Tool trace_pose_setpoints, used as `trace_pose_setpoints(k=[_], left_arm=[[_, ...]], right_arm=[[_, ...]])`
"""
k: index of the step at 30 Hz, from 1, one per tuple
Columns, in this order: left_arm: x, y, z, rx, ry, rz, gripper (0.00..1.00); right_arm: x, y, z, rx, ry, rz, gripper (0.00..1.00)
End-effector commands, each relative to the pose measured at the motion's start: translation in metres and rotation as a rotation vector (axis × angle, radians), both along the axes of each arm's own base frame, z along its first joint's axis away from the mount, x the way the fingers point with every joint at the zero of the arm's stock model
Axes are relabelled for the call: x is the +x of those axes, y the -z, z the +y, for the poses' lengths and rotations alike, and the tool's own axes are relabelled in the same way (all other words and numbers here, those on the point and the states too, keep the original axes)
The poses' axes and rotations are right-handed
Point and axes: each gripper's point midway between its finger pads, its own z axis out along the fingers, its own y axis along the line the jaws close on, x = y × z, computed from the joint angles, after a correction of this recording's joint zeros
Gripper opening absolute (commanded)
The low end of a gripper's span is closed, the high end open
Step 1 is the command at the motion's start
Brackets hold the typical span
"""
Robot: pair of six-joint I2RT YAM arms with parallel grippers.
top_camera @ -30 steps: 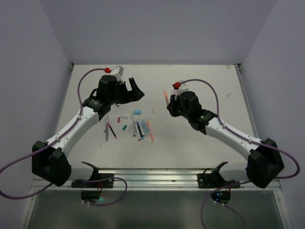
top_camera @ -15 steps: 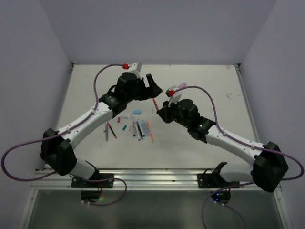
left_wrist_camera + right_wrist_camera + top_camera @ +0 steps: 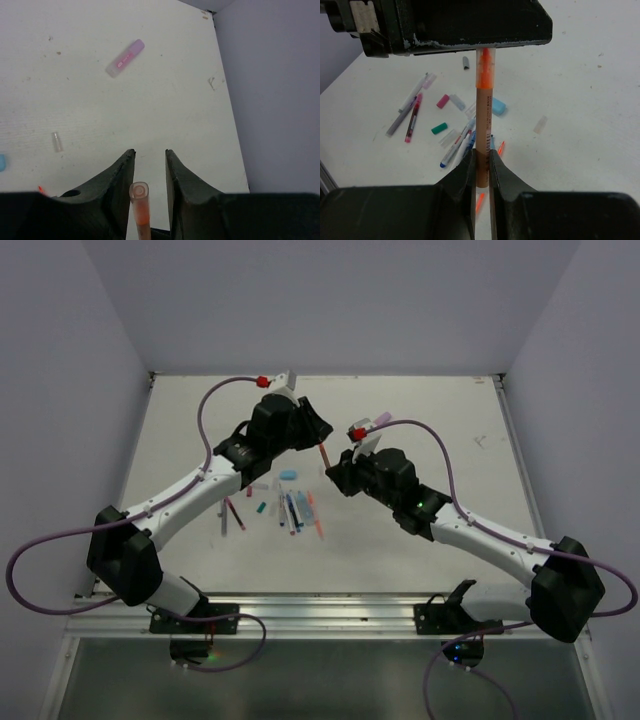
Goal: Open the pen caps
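My right gripper (image 3: 481, 152) is shut on the tan barrel of an orange pen (image 3: 484, 115), held up off the table. The pen's clear cap (image 3: 485, 67), orange tip showing through, runs up into my left gripper (image 3: 470, 22). In the left wrist view that cap (image 3: 139, 200) lies against the left finger, with a gap to the right finger, so my left gripper (image 3: 150, 152) stands narrowly open around it. From above, both grippers meet at the pen (image 3: 323, 453) over mid-table.
Several loose pens (image 3: 460, 142) lie on the white table below. Around them lie a teal cap (image 3: 439, 128), a light blue cap (image 3: 496, 106), a pink cap (image 3: 442, 101) and a clear cap (image 3: 540, 124). A pink-purple marker (image 3: 125, 58) lies farther back.
My left arm swung right from the back left to the pen, and its jaws narrowed around the cap. My right gripper shifted left with the pen still held.
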Motion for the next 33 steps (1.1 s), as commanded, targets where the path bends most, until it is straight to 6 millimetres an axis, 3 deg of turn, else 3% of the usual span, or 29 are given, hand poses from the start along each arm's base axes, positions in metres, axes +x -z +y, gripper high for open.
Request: trace_pose_setpoints(k=[1,13,14,18,21,26,30,33], left_arm=[[0.005,-0.006,-0.004,-0.028,-0.02,-0.031,0.33],[0.003,0.005,-0.013,-0.021,-0.007,-0.013,0.34],[0.003,0.003,-0.012,-0.022,-0.01,-0.016,0.33],[0.005,-0.003,-0.01,-0.02,-0.021,-0.035,0.07],[0.006,-0.008,-0.008,-0.006,-0.022,-0.062,0.0],[0.001,-0.01,-0.008,0.002,0.01,-0.092,0.0],[-0.006,-0.012,-0.011,-0.029,0.044,-0.113,0.0],[-0.008,-0.012,-0.013,-0.031,0.061,-0.112,0.0]], right_arm=[[0.004,-0.014,0.005,0.046,0.008,-0.043,0.0],[0.006,-0.017,0.003,0.058,0.03,-0.055,0.0],[0.006,-0.016,0.003,0.056,0.028,-0.053,0.0],[0.004,-0.013,0.003,0.054,0.023,-0.047,0.0],[0.002,-0.01,0.004,0.059,0.015,-0.033,0.0],[-0.004,-0.004,0.005,0.079,0.0,-0.005,0.34],[-0.002,-0.005,0.008,0.075,-0.006,-0.009,0.47],[0.0,-0.003,0.011,0.067,-0.01,-0.007,0.48]])
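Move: The capped end of the upright-held orange pen stands just inside the left gripper's half-open fingers: its cap is about 2 cm below the hand point, 1 cm back and 1 cm left. The orange pen on the table lies roughly 6 cm back, 3 cm left and 25 cm down; the small clear cap 9 cm ahead, 2 cm left, equally low. From the right gripper, which grips the barrel, the cap is some 6 cm ahead, 1 cm left and 3 cm up. Lower the left gripper about 1 cm over the cap end and close its fingers until they pinch the cap, while the right gripper keeps its hold on the barrel almost still. Once the cap is gripped, open the right fingers to about half and let go of the barrel, then let the left hand sink about 1 cm more, the right hand sinking slightly too. ##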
